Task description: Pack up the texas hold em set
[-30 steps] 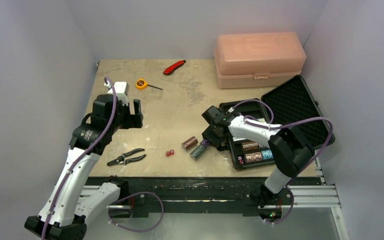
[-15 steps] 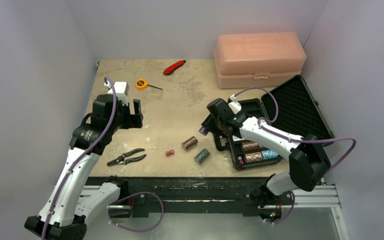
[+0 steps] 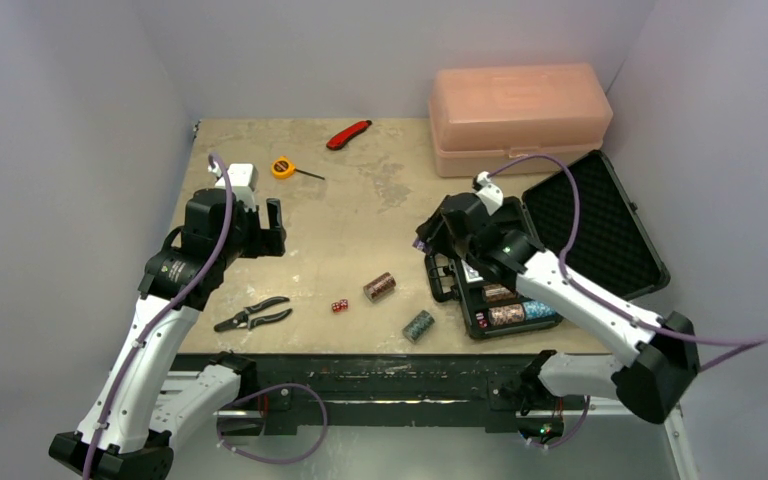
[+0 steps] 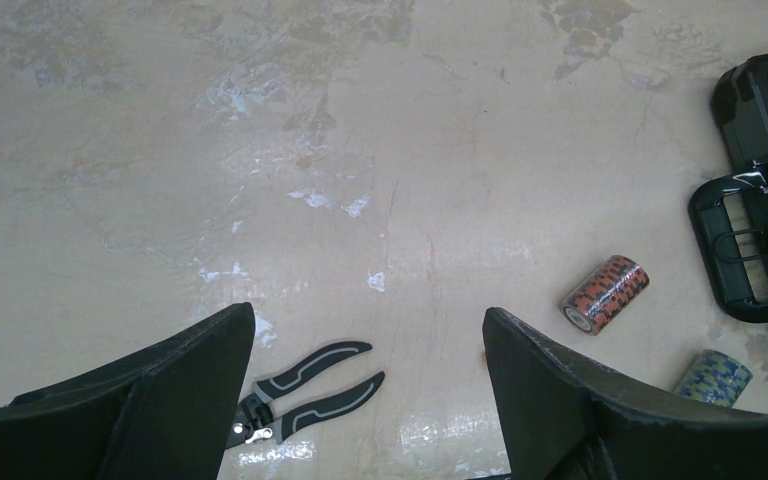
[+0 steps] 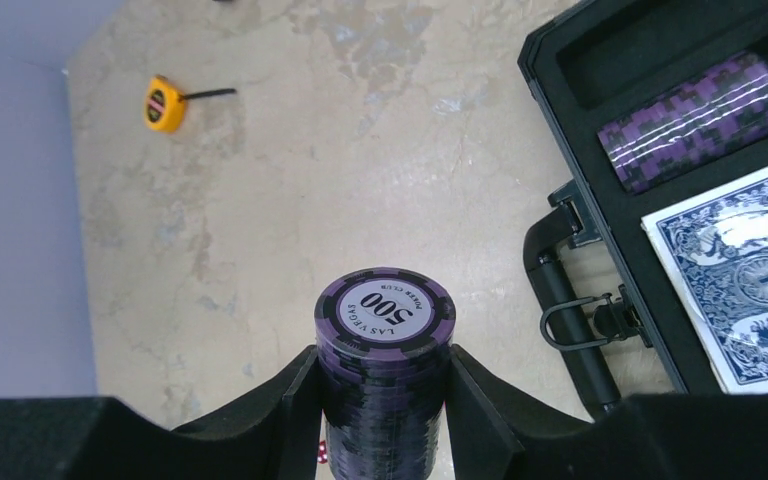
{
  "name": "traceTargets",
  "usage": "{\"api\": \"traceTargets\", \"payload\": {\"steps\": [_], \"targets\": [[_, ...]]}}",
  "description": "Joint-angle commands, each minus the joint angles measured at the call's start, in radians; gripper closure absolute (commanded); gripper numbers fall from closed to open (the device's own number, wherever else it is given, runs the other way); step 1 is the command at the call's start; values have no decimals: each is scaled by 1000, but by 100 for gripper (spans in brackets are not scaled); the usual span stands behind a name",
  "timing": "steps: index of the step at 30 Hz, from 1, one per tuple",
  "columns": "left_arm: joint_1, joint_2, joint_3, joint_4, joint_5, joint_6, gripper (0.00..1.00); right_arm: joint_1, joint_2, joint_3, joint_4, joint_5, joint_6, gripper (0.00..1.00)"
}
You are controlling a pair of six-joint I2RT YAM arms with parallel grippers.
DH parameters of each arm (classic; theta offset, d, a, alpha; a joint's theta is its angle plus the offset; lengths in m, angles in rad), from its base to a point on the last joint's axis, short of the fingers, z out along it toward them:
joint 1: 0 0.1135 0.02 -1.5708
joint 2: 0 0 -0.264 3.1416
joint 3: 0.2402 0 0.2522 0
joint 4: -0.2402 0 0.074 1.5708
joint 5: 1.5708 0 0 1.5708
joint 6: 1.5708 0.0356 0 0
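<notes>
The black case lies open at the right, its foam base holding chip rolls. My right gripper hovers by the case's left end, shut on a purple chip roll marked 500. In the right wrist view the case holds another purple roll and a blue card deck behind the handle. An orange roll, a blue-green roll and red dice lie loose on the table. My left gripper hangs open over the left side, holding nothing.
Black-handled pliers lie near the front left. A yellow tape measure and a red utility knife sit at the back. A translucent pink box stands behind the case. Grey walls close in on both sides.
My right gripper has lifted the purple roll almost straight up, by the case's left end. The blue-green roll has shifted toward the front edge. The left arm is still.
</notes>
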Motion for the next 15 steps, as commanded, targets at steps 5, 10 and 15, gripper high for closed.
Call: {"api": "traceTargets", "payload": {"steps": [5, 10, 15], "targets": [[-4, -3, 3, 24, -10, -2, 16, 2, -168, -18, -64, 196, 43, 100], [-4, -1, 3, 24, -15, -2, 16, 2, -148, 36, -195, 288, 110, 100], [-4, 1, 3, 24, -16, -2, 16, -2, -146, 58, -245, 333, 137, 100]]}}
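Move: My right hand holds the second purple chip roll. The free chip slots at the case's far end lie about 14 cm to its right, 8 cm ahead and 14 cm below. The purple roll already packed there is some 9 cm right and 6 cm ahead, the card deck about 11 cm right and level, and the case handle 4 cm right and 2 cm back. From my idle left hand those slots are roughly 42 cm right, 13 cm ahead and 20 cm down. Keeping the purple roll pinched, I swing my right hand about 7 cm to my right and draw it slightly back, across the handle towards the open case. I arc up some 3 cm, then sink back almost to the starting height, turning the wrist about 10 degrees clockwise and dipping its left side a little. ##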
